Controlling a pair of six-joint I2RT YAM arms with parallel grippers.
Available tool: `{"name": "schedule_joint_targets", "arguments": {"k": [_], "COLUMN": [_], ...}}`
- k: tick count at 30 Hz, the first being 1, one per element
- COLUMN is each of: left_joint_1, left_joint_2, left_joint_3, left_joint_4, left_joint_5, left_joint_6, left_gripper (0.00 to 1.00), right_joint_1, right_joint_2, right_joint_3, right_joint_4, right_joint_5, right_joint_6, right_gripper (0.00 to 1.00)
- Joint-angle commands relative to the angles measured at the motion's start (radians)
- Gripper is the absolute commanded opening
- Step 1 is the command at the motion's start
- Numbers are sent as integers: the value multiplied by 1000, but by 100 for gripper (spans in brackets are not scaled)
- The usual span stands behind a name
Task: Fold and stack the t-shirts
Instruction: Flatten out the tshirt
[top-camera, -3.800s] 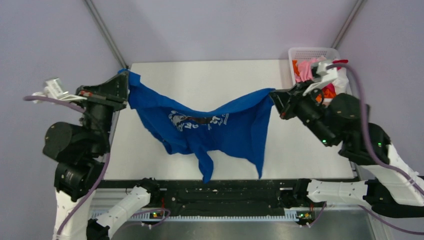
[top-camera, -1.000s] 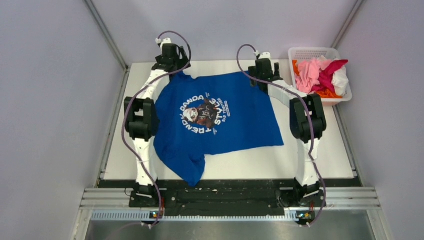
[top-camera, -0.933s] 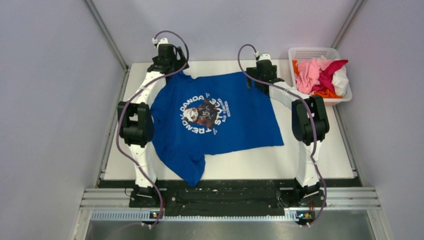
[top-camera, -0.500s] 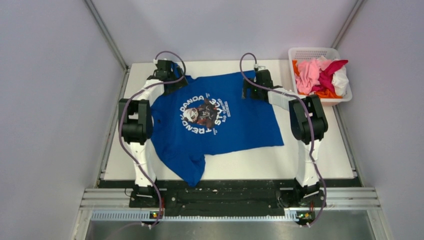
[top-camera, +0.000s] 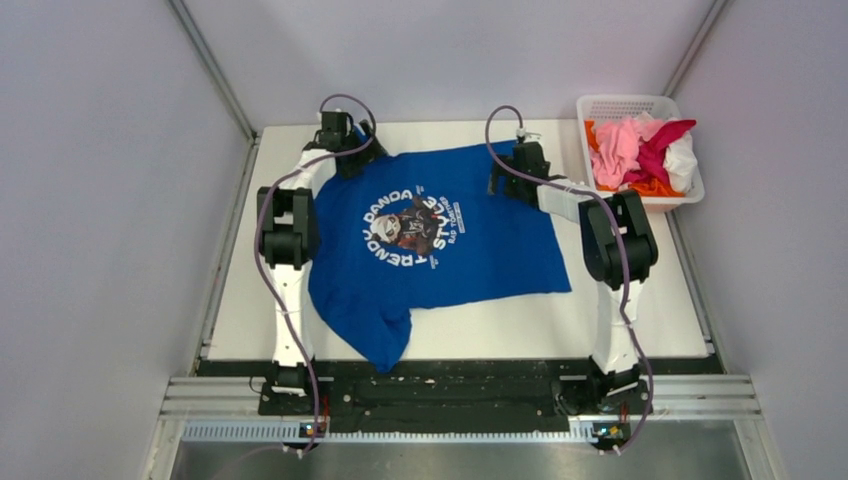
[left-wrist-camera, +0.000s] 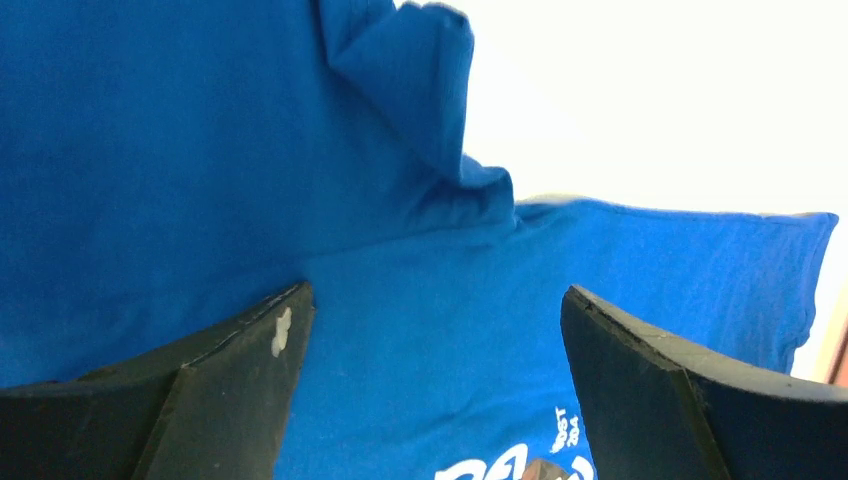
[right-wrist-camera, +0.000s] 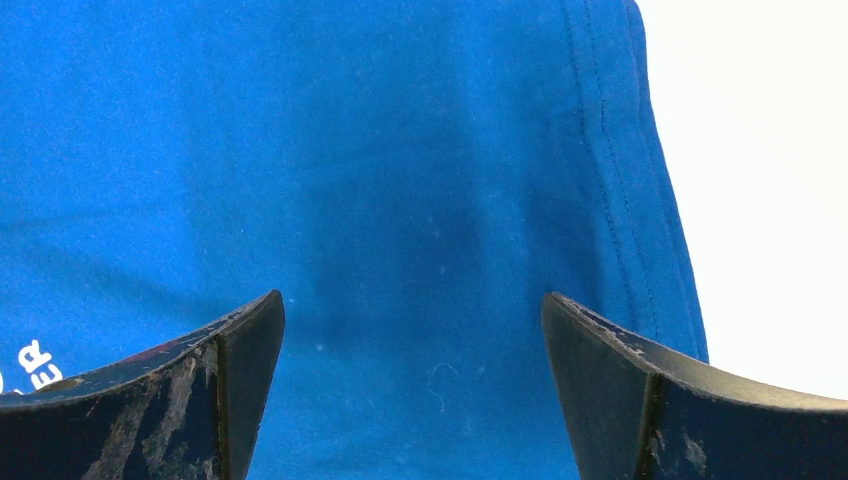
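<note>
A royal blue t-shirt (top-camera: 470, 250) with a round white-lettered print (top-camera: 410, 228) lies spread flat, print up, on the white table (top-camera: 500, 322). One sleeve (top-camera: 388, 345) bunches toward the near edge. My left gripper (top-camera: 350, 160) hovers over the shirt's far left corner, open, with only blue cloth (left-wrist-camera: 200, 150) below the wide-apart fingers (left-wrist-camera: 435, 292). My right gripper (top-camera: 505, 180) is over the far right part, also open (right-wrist-camera: 411, 298), with the shirt's hemmed edge (right-wrist-camera: 610, 150) under it. Neither holds anything.
A white mesh basket (top-camera: 595, 105) stands at the far right corner, holding pink (top-camera: 615, 145), magenta (top-camera: 662, 138), white (top-camera: 684, 158) and orange (top-camera: 650, 186) t-shirts. Both arms stretch along the shirt's sides. Grey walls enclose the table.
The shirt, first hanging stretched between both grippers, now lies flat and released. Over the last second both open grippers have drawn back from the far edge over the shirt.
</note>
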Motion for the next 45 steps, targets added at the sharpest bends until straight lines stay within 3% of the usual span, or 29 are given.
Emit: {"name": "schedule_joint_targets", "arguments": {"k": [1, 3, 7, 15, 19, 30, 36, 41, 45], "left_joint_1": [-3, -1, -2, -3, -3, -35, -47, -45, -44], "left_joint_2": [168, 208, 186, -21, -204, -600, -627, -531, -457], "left_joint_3": [247, 338, 337, 255, 77, -633, -793, -740, -659], "left_joint_4": [-74, -89, -61, -128, -130, -28, -41, -80, -136], "left_joint_5": [70, 96, 133, 81, 67, 83, 93, 49, -66], "left_joint_6": [-2, 0, 6, 100, 109, 42, 42, 51, 62], "left_gripper": [99, 99, 99, 99, 99, 99, 99, 99, 99], "right_joint_1": [-68, -90, -114, -115, -112, 25, 55, 55, 54], "right_joint_2": [4, -3, -21, -150, -253, -509, -558, -560, -541], "right_joint_3": [-26, -33, -35, 2, -58, -383, -504, -565, -603], "right_joint_4": [-91, -94, -79, -118, -116, -98, -68, -91, -102], "right_joint_5": [49, 49, 10, 19, 8, 78, 55, 80, 78], "right_joint_6": [32, 43, 53, 26, 31, 99, 168, 186, 231], "right_gripper": [99, 99, 99, 99, 99, 99, 99, 99, 99]}}
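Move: Both hands are already down on the blue t-shirt's far part, and its middle lies about 21 cm back and 22 cm right of the left hand. From the right hand that middle is some 12 cm back and 23 cm left. The shirt's far right corner is about 13 cm ahead of the right hand and 4 cm right, the laundry basket 11 cm ahead and 41 cm right. Open grippers drag the shirt, left hand forward, right hand rightward, then hop back some 20 cm onto it. ##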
